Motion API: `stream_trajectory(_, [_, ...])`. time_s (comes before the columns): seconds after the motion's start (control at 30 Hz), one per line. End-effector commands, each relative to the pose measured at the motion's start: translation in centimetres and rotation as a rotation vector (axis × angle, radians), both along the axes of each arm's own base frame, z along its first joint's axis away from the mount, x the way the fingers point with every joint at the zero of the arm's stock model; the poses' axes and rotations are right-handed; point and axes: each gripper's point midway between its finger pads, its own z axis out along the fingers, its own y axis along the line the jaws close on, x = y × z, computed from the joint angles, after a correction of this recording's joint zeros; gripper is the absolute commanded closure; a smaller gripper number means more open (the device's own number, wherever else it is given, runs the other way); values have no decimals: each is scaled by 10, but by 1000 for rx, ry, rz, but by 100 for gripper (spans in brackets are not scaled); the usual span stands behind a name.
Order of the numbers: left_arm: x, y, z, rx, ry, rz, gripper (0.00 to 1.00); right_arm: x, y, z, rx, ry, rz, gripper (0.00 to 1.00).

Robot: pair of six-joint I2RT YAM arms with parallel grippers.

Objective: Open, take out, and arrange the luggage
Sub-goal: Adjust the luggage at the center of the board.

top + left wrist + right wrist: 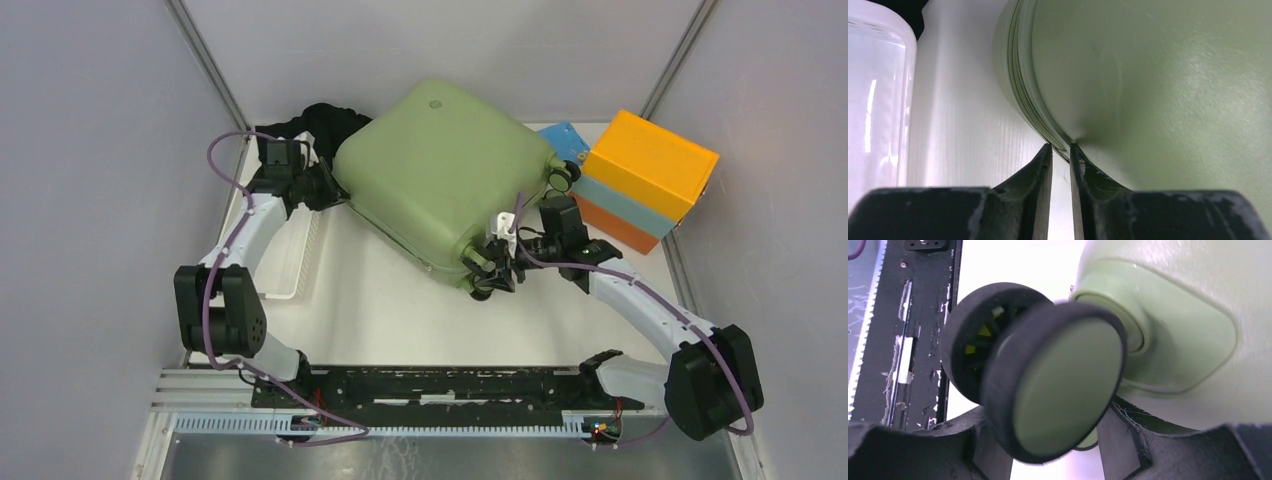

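The luggage (440,170) is a sage-green hard-shell suitcase lying flat in the middle of the table, its shells together. My left gripper (325,188) is at its left edge. In the left wrist view the tips of the left gripper (1061,146) touch the zip edge (1020,85) of the luggage (1148,75), a narrow gap between them showing the zip edge and table. My right gripper (490,262) is at the near right corner. In the right wrist view the right gripper (1048,410) is part open at a black wheel (1058,385) of the luggage (1188,315).
An orange and light-blue box (645,180) stands right of the suitcase, with a blue piece (562,138) beside it. A white basket (290,260) lies along the left side, by the left arm. Black fabric (320,120) bunches behind the suitcase. A black rail (430,385) runs along the near edge.
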Motion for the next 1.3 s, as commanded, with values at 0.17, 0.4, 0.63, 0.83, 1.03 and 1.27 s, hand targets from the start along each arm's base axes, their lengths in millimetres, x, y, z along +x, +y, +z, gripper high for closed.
stream_trajectory(0.17, [1,18,78,126,-239,4,66,15,44,38,7,-90,76,39])
stream_trajectory(0.4, [-52,7,97,84,-301,-69,55,6,19,28,-124,-183,125,31])
stream_trajectory(0.63, [-119,-45,118,-170,-389,-321,34,-15,-21,10,-109,-250,123,20])
stream_trajectory(0.83, [-150,-73,121,-358,-394,-397,25,-9,-46,2,-46,-291,6,18])
stream_trajectory(1.03, [-180,-138,93,-229,-417,-474,25,-8,-57,-11,-11,-291,-49,17])
stream_trajectory(1.27, [-197,-154,59,-171,-557,-489,27,-11,-68,-29,-19,-305,-78,15])
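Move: From the left hand, its fingertips at the suitcase's left corner, the suitcase's near wheels stand some 31 cm right and 18 cm back, at about hand height; the suitcase's middle is about 23 cm right and 2 cm ahead, the white basket about 19 cm left and 9 cm back, and the black cloth 8 cm left and 15 cm ahead. The right hand has those near wheels right before its open fingers, about 3 cm to its left and level with it; the suitcase's far wheels lie roughly 15 cm right and 21 cm ahead. The right hand presses on leftward against the near wheels for about 3 cm, then reverses and backs off to the right and down, ending some 7 cm right of its start and 4 cm lower with its fingers wider open and clear of the suitcase. Meanwhile the left hand comes free of the suitcase's left corner, climbing about 10 cm, then swings back and right along the suitcase's near side towards the near wheels, some 22 cm back and 16 cm right in all, sinking to about 5 cm above its start as its fingers open wide and it turns some 35 degrees clockwise and tips upward. ##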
